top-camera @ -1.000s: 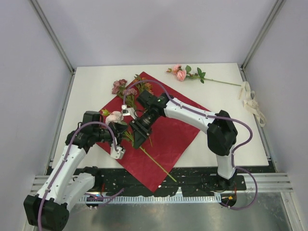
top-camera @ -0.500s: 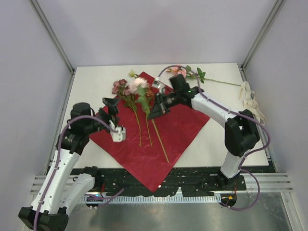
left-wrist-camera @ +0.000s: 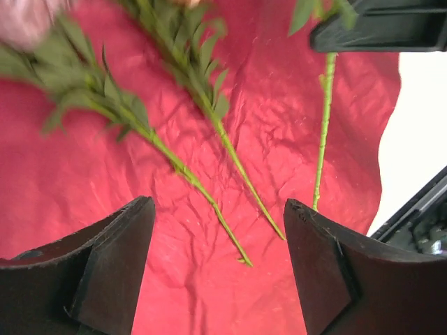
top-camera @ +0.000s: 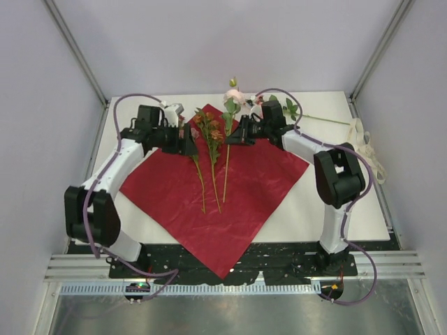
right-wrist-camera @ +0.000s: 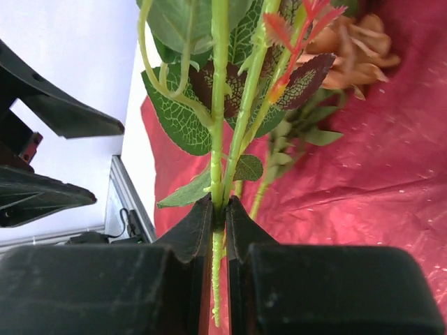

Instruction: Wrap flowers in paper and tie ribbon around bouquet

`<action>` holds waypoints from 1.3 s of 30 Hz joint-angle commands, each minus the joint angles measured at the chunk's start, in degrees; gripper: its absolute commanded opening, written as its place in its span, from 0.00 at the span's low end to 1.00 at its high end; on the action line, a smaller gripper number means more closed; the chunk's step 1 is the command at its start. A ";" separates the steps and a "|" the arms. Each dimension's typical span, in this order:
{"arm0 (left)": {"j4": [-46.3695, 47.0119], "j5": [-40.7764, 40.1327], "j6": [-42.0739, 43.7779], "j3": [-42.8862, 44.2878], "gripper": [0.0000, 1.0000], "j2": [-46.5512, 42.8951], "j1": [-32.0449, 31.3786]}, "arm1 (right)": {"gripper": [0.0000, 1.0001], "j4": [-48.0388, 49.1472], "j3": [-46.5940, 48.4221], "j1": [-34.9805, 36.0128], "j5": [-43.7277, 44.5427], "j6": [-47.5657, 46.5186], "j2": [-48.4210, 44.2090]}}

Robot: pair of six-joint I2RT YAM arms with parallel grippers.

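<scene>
The maroon paper (top-camera: 237, 188) lies flat as a diamond on the table. Two of the flowers (top-camera: 211, 129) rest on it with stems pointing toward me. My right gripper (top-camera: 230, 138) is shut on a third green stem (right-wrist-camera: 219, 174), whose pale pink bloom (top-camera: 235, 97) stands beyond the paper's far corner. My left gripper (top-camera: 190, 143) hovers open over the paper's back left, with only paper (left-wrist-camera: 209, 279) and stem ends (left-wrist-camera: 230, 234) showing between its fingers (left-wrist-camera: 112, 265). The cream ribbon (top-camera: 367, 148) lies at the table's right edge. No wrapped bouquet shows.
One more pink flower (top-camera: 285, 108) lies on the white table (top-camera: 328, 188) at the back right, its long stem pointing at the ribbon. The two grippers face each other closely across the flowers. Metal rails (top-camera: 391, 269) run along the near edge.
The left gripper opened and let go of the pale pink flower; the right gripper shut on its stem and carried it to the back. Both arms swung toward the paper's far corner.
</scene>
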 commanded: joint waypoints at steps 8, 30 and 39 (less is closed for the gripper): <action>2.56 -4.16 -17.20 6.13 0.72 18.18 0.89 | 0.06 2.96 6.01 0.74 0.69 -1.27 11.06; -3.51 -4.87 -15.71 18.08 0.17 35.60 0.02 | 0.06 0.50 10.58 1.44 -2.73 -1.89 20.48; -3.25 -0.82 -22.55 15.02 0.00 29.09 -2.36 | 0.06 10.69 4.26 3.72 -6.43 13.48 17.49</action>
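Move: The dusty-pink flower's stem, just below its bloom, lies about 7 cm ahead of the left hand and some 17 cm below it, neither left nor right. From that hand the orange flowers' stem is about 7 cm ahead, 8 cm right and 18 cm down. The right hand holds the pale pink rose; that orange stem lies level with it, some 7 cm left and 14 cm below. The loose pink rose is about 17 cm ahead of the right hand, 8 cm right. The left fingers pinch the dusty-pink flower's stem under the bloom after dropping some 17 cm and reaching about 7 cm forward, the wrist tipping down some 30 degrees; then they draw it right and slightly up and back, towards the orange flowers. The right hand keeps its grip on the pale pink rose, sinks about 12 cm and eases 3 cm left towards the orange stem. ##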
